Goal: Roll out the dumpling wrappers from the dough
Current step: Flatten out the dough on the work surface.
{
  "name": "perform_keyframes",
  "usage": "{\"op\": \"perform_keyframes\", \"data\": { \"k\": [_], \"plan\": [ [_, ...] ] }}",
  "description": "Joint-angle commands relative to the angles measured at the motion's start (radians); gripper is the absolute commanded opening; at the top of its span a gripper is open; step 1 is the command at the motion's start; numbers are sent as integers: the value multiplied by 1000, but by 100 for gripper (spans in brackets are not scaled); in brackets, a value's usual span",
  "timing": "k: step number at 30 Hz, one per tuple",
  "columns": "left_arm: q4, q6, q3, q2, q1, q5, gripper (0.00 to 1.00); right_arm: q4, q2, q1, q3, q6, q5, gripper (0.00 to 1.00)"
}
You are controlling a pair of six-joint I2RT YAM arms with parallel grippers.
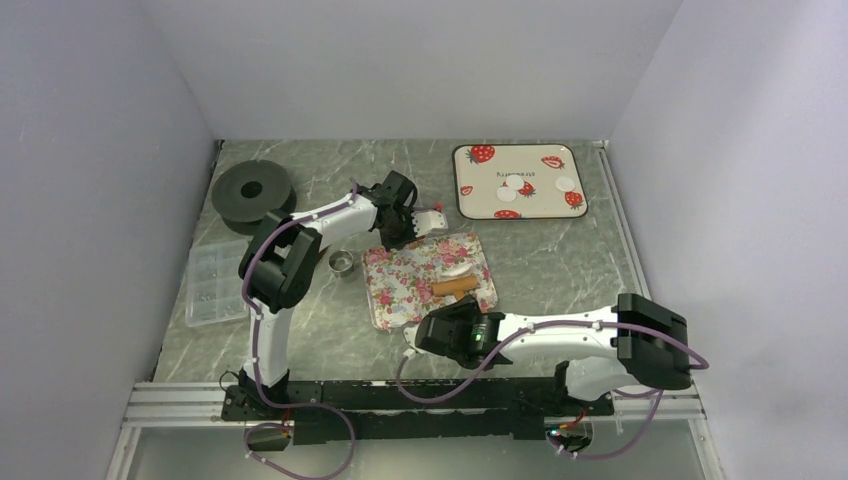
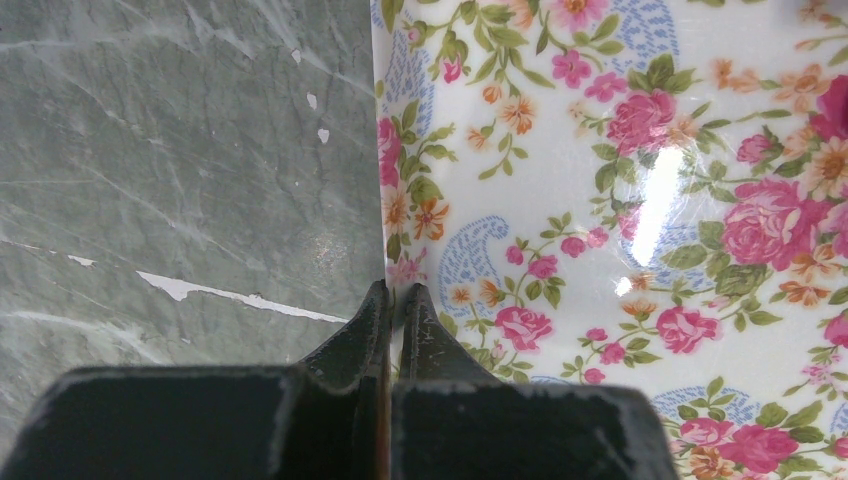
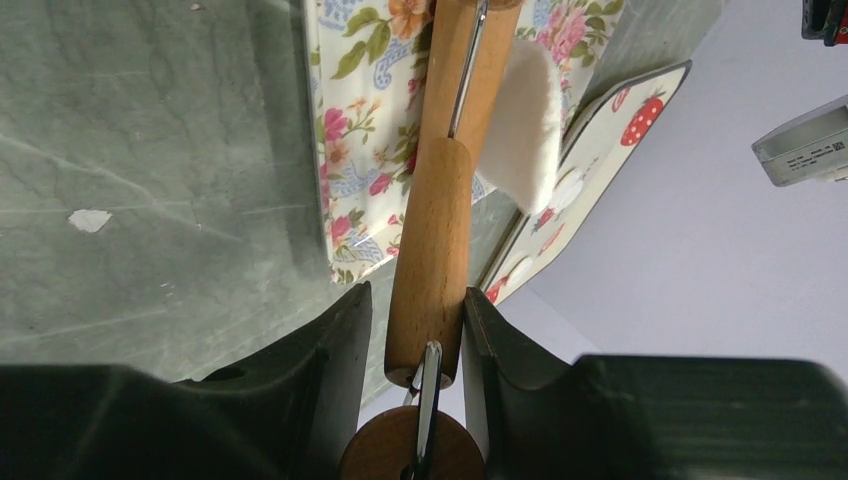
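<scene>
A floral tray (image 1: 400,292) lies mid-table with a white piece of dough (image 1: 456,268) on it. My right gripper (image 1: 437,322) is shut on the wooden handle of a rolling pin (image 3: 432,250), whose roller (image 1: 453,288) lies on the tray next to the dough (image 3: 522,120). My left gripper (image 2: 396,296) is shut on the far rim of the floral tray (image 2: 620,180), to the right of its far left corner (image 1: 385,250). Thin white dumpling wrappers (image 1: 567,184) lie on the strawberry tray (image 1: 470,205) at the back right.
A small metal ring cutter (image 1: 342,262) stands left of the floral tray. A clear compartment box (image 1: 215,282) and a black disc (image 1: 252,190) sit at the left. White walls close in three sides. Pale worn spots dot the marble tabletop.
</scene>
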Motion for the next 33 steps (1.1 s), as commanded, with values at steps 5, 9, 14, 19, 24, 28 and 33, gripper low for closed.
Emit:
{"op": "perform_keyframes", "data": {
  "k": [5,9,14,19,24,28,33],
  "plan": [
    [-119,28,-77,109,-7,-26,0,-155,107,-95,-14,-47,-350,0],
    [-123,26,-68,114,-7,-22,0,-240,43,-48,-15,17,-378,0],
    [-123,26,-68,113,-7,-25,0,-357,-51,1,18,73,-360,0],
    [-122,25,-69,111,-7,-26,0,-378,-158,-42,214,125,-306,0],
    [-121,23,-71,109,-7,-23,0,-390,-228,-268,452,218,-433,0],
    [-112,24,-78,103,-6,-20,0,-444,-270,-342,514,338,-472,0],
    [-134,0,-48,128,-10,0,0,-534,-221,-474,626,564,-564,0]
  ]
}}
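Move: Ahead of the right hand, which still grips the rolling pin's handle, the dough lies about 11 cm farther out, 2 cm to the left and 6 cm below. The pin's barrel is 7 cm ahead, 2 cm left and 5 cm lower, and the floral mat's middle some 9 cm ahead, 8 cm left and 7 cm down. From the left hand the dough is about 10 cm to the right, 5 cm back and 1 cm lower. Rolling a short stroke out over the mat and back, the right hand then lifts the pin off dough and mat, about 15 cm up, coming a few centimetres forward again. Its left side tilts up some 40 degrees as it turns clockwise and tips down; the grip holds. The left hand keeps the mat's far edge pinched. ##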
